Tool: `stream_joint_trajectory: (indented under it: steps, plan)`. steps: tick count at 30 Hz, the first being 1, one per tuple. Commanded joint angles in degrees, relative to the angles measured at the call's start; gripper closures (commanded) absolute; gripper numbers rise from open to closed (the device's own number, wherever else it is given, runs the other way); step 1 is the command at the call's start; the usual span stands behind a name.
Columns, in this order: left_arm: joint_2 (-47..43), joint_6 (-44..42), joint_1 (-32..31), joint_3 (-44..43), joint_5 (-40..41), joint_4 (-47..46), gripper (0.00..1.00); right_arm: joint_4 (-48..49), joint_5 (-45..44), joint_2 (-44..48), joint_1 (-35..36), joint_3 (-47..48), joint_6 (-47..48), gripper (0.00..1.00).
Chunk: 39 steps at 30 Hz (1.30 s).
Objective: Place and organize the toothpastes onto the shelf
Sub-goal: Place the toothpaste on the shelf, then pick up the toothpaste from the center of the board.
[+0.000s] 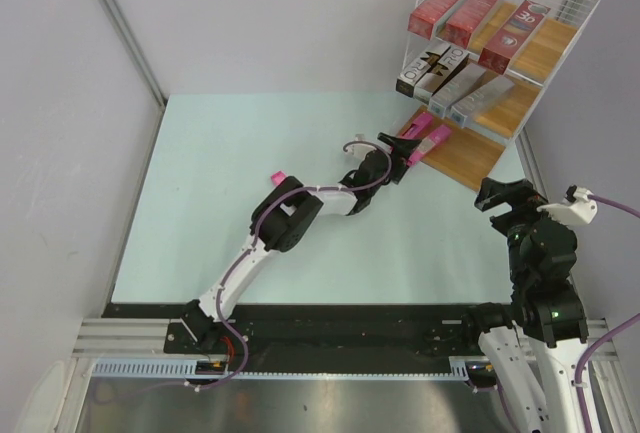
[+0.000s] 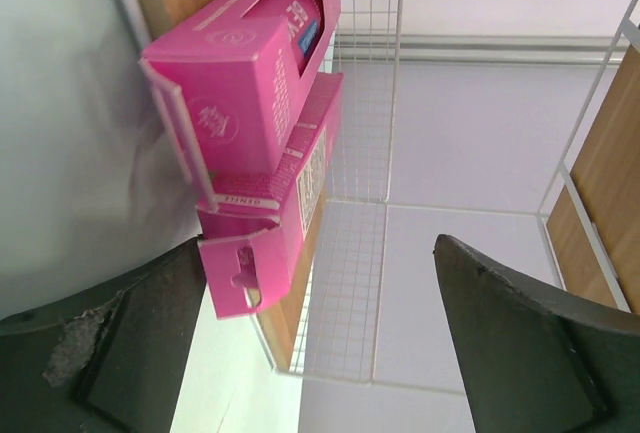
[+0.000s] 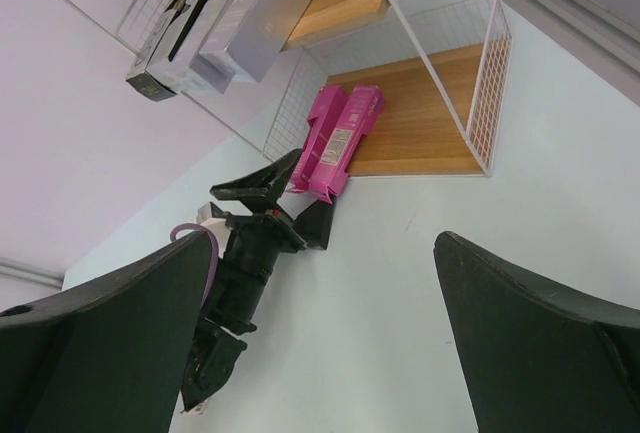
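Note:
The shelf (image 1: 545, 48) stands at the far right. Three dark red toothpastes (image 1: 475, 11) lie on its top board and one black and two silver-grey ones (image 1: 455, 83) on the middle board. Two pink toothpastes (image 1: 424, 138) lie side by side on the bottom board (image 3: 420, 123), their near ends over its edge. My left gripper (image 1: 398, 148) is open right at those ends. In the left wrist view the pink cartons (image 2: 250, 83) sit beside one finger (image 2: 140, 343), ungripped. A pink end (image 1: 278, 175) peeks from behind the left arm. My right gripper (image 1: 500, 198) hangs open and empty.
The pale table (image 1: 240, 213) runs left of the shelf. Grey walls close in on the left and back. The bottom board's right half (image 1: 480, 158) is bare wood. The right arm stands at the near right, close to the shelf's front corner.

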State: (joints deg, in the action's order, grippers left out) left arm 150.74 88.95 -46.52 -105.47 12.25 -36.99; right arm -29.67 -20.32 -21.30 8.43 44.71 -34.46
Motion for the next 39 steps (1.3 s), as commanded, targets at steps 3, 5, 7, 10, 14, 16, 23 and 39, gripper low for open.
stream_joint_trajectory:
  steps: [3,5,7,10,14,16,23,39]
  plan:
    - [-7.7,-7.4,0.0,10.9,1.4,-1.4,0.00,0.1,1.3,-0.4,0.2,2.3,1.0,0.00]
    - [-10.8,-12.6,0.1,12.6,2.2,1.3,0.00,0.0,1.9,-0.8,0.3,2.3,0.9,0.00]
    - [-13.1,-16.4,0.1,15.9,3.0,1.4,0.00,0.1,3.3,-1.1,0.2,2.3,1.0,0.00]
    - [-16.9,-21.6,0.4,18.3,3.4,2.2,0.00,0.3,4.6,-2.0,0.3,2.3,0.8,0.00]
    - [-24.1,-29.4,0.6,23.8,5.7,3.4,0.00,0.9,8.4,-3.0,0.3,2.3,1.4,0.00]
    - [-29.6,-34.5,1.2,28.5,7.0,2.6,0.00,1.1,10.2,-4.3,0.4,2.3,1.3,0.00]
    - [-44.1,-55.5,4.1,32.7,5.0,8.9,0.00,2.7,17.7,-9.5,1.2,2.4,1.4,0.00]
    - [-70.8,-69.1,10.9,41.6,2.1,34.0,0.00,14.0,-2.5,-35.4,37.0,7.1,6.7,0.00]
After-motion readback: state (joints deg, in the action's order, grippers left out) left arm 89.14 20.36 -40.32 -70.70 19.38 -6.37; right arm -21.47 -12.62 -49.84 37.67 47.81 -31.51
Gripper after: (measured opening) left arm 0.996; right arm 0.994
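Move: The loose pink toothpaste box lies about 28 cm to the left hand's left, some 9 cm back and 5 cm lower. Of the two shelved pink boxes, the nearer is roughly 5 cm ahead, 6 cm right and 3 cm lower; the farther is about 8 cm ahead, 1 cm right, equally low. From the right hand, the loose box is about 47 cm left, 18 cm ahead and 28 cm below; the nearer shelved box is some 32 cm ahead, 14 cm left and 26 cm below. Open and empty, the left hand backs clear of the shelved pink boxes, first almost level leftward and back, then climbing steeply, about 23 cm left and 20 cm up in all, towards above the loose box while rolling some 70 degrees, left side rising. The right hand, also open, swings left over the table towards that box, sinking a little, turning counter-clockwise and tipping down. ##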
